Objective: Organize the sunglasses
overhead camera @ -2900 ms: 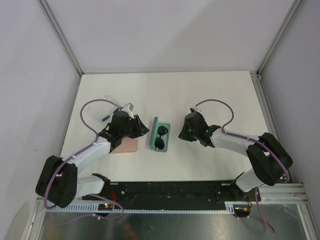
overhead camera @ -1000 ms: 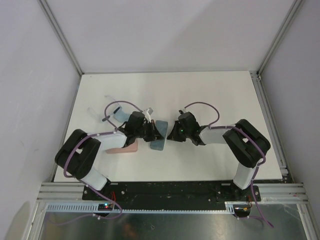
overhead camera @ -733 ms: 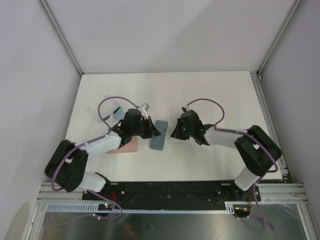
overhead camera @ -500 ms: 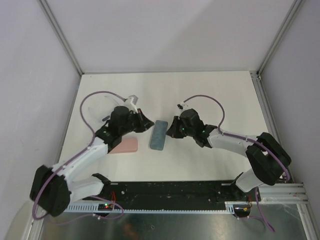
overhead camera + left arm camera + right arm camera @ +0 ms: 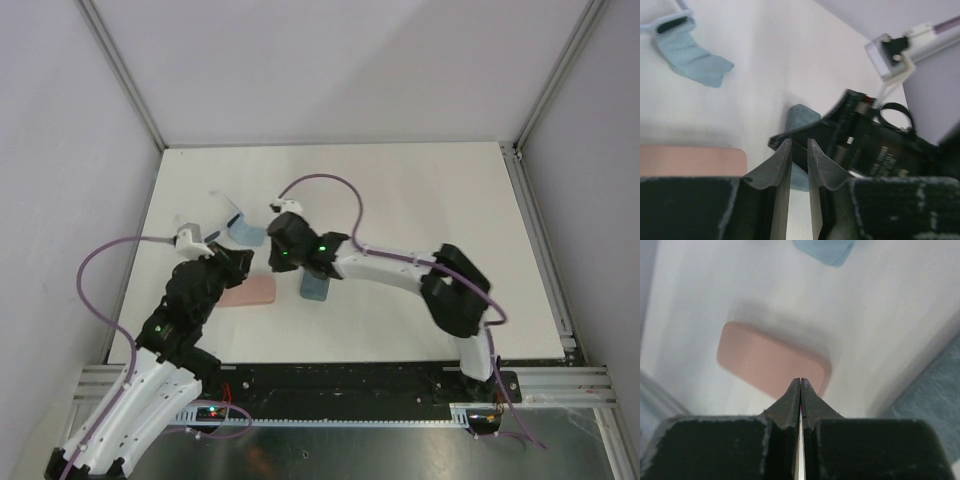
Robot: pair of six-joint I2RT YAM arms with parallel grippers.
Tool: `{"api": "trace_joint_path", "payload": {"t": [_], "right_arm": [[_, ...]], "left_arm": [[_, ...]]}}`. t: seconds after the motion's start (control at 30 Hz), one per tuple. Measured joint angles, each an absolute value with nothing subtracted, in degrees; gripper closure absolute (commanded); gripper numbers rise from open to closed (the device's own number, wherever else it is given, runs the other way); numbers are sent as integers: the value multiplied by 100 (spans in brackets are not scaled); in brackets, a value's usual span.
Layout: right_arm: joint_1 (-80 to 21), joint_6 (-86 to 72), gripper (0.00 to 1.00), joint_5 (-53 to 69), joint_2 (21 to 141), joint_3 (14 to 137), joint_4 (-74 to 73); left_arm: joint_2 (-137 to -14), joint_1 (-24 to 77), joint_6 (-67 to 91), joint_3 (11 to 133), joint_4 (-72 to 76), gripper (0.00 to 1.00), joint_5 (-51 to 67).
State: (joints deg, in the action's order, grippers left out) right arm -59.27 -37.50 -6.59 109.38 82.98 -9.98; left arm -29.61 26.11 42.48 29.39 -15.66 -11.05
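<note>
The dark sunglasses are hidden; the grey-blue case (image 5: 316,286) lies shut, also in the left wrist view (image 5: 801,116) and the right wrist view (image 5: 936,390). The white-framed sunglasses (image 5: 226,207) lie at the far left by a light blue cloth (image 5: 245,233); part of them shows in the left wrist view (image 5: 670,22). My right gripper (image 5: 277,262) is shut and empty, its tips (image 5: 800,380) above the pink case (image 5: 765,362). My left gripper (image 5: 238,264) hangs over the pink case's right end (image 5: 690,160), jaws a narrow gap apart (image 5: 799,141), empty.
The pink case (image 5: 250,292) lies shut, left of the grey-blue one. The right arm (image 5: 390,268) stretches across above the grey-blue case, and its wrist (image 5: 875,145) fills the space just ahead of my left gripper. The cloth also shows in both wrist views (image 5: 690,57) (image 5: 825,250).
The grey-blue case, open with the dark sunglasses inside 2.9 s ago, is shut. My left gripper has risen and moved a little to the left. My right gripper has swung left past the case.
</note>
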Motion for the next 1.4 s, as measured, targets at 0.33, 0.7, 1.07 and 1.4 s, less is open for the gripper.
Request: {"api": "trace_joint_path", "payload": {"t": [0.33, 0.7, 1.07, 1.4], "right_arm": [[-6383, -3944, 100, -1927, 12689, 10226, -3114], [-5052, -4200, 100, -2322, 11271, 7572, -2825], [-4357, -3651, 67, -2510, 9950, 6530, -2945], [-4956, -2877, 38, -2128, 8635, 5955, -2027]], "left_arm": [[-2530, 2606, 4410, 2880, -2132, 76, -1872], [-2915, 2606, 4410, 2880, -2209, 77, -1940], [-3430, 2606, 4410, 2880, -2226, 25, -1970], [-3695, 2228, 5159, 2886, -2764, 0, -2016]]}}
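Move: The closed blue case lies some 10 cm right of the right gripper, 3 cm ahead and roughly 10 cm below. The pink case is about 9 cm left of that hand and 3 cm back; the blue cloth is 10 cm left and 15 cm ahead. From the left gripper, the pink case is about 5 cm left, 2 cm back and 18 cm down, the blue case 14 cm right and 4 cm ahead, and the cloth 6 cm left and 16 cm ahead. Drop the right gripper about 11 cm beside the blue case's left side, fingers kept shut and turning to point downward, then sweep right to push the case along the table; lift off and ease back left while opening a bit over halfway. Swing the left gripper slightly left, then lower it some 7 cm towards the pink case, tipping down and opening wide. ##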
